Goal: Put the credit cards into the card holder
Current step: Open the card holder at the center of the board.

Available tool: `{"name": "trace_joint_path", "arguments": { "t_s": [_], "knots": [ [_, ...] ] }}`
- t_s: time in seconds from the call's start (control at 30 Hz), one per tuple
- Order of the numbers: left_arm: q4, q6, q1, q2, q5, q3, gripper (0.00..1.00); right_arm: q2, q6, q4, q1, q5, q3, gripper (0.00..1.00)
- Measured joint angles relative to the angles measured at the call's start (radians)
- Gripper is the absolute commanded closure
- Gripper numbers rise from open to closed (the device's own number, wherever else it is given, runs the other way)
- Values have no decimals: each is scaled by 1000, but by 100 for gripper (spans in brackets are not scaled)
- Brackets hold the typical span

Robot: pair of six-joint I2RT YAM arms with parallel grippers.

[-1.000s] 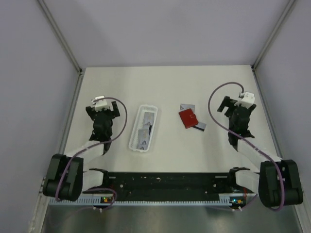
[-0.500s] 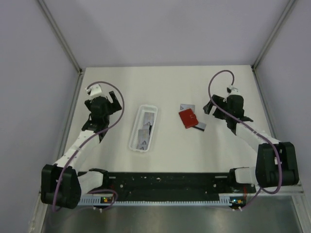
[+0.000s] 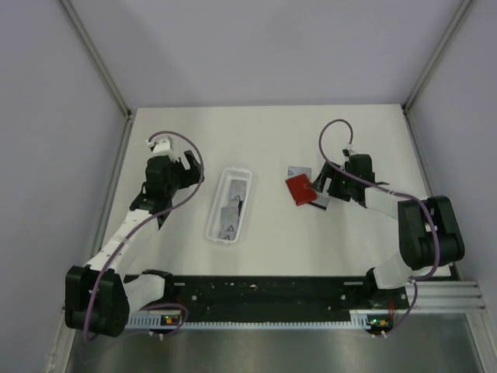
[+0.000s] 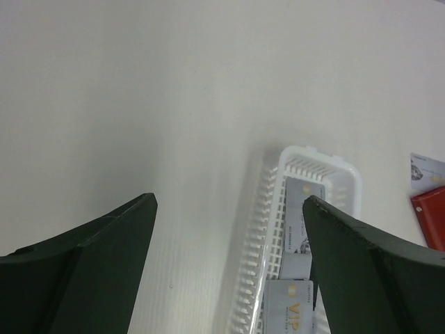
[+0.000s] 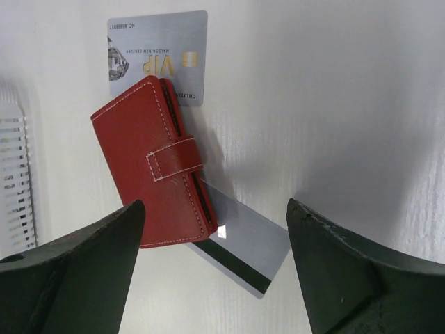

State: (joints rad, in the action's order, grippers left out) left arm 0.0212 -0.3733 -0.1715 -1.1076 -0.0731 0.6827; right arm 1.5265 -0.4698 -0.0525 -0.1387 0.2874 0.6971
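The red card holder [image 3: 297, 189] lies closed on the table, clasp tab up [image 5: 149, 163]. It partly covers two grey credit cards: a VIP card [image 5: 160, 52] at its far end and a black-striped card [image 5: 245, 249] at its near end. More credit cards [image 3: 231, 221] lie in the white tray [image 3: 211, 221]. My right gripper [image 3: 329, 186] is open just right of the holder, its jaws [image 5: 215, 205] straddling the holder's corner and the striped card. My left gripper [image 3: 189, 169] is open, left of the tray, nothing between its jaws [image 4: 229, 202].
The white slotted tray [image 4: 259, 229] stands left of centre, lengthwise, with cards [image 4: 304, 209] inside. Grey walls enclose the table on three sides. The arm bases and a black rail [image 3: 264, 291] run along the near edge.
The right arm has swung left, bringing its open gripper from the right edge to beside the card holder. The left gripper has moved and turned toward the tray.
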Motion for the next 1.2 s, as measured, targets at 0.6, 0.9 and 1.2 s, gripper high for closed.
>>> {"name": "trace_joint_path", "arguments": {
  "t_s": [0.6, 0.9, 1.2],
  "knots": [
    [0, -3, -25, 0, 156, 0, 10, 146, 11, -37, -38, 83, 104, 43],
    [0, 1, -53, 0, 171, 0, 10, 203, 37, 16, -62, 127, 156, 83],
    [0, 0, -80, 0, 202, 0, 10, 183, 40, 22, -63, 172, 153, 100]
  ]
}}
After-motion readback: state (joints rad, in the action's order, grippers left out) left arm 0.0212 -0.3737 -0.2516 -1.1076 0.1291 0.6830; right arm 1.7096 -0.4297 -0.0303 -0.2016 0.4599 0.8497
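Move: The closed strap on the card holder's right edge is some 4 cm to the left of my open right hand and about 1 cm ahead. The card holder's middle is about 8 cm left, level fore and aft, and 2 cm lower. One silver card lies about 5 cm ahead and 8 cm left; the black-striped card lies 4 cm back and 2 cm left. From my left hand, the card holder is some 35 cm right, about 2 cm back and 15 cm down. I slide my right hand about 5 cm left to the card holder's strap, first edging forward and then slightly back, sinking about 1.5 cm. It turns some 10 degrees counter-clockwise as its fingers shut to pinch the strap edge, then starts lifting. My open left hand swings about 6 cm right towards the card holder, staying high and turning clockwise. ##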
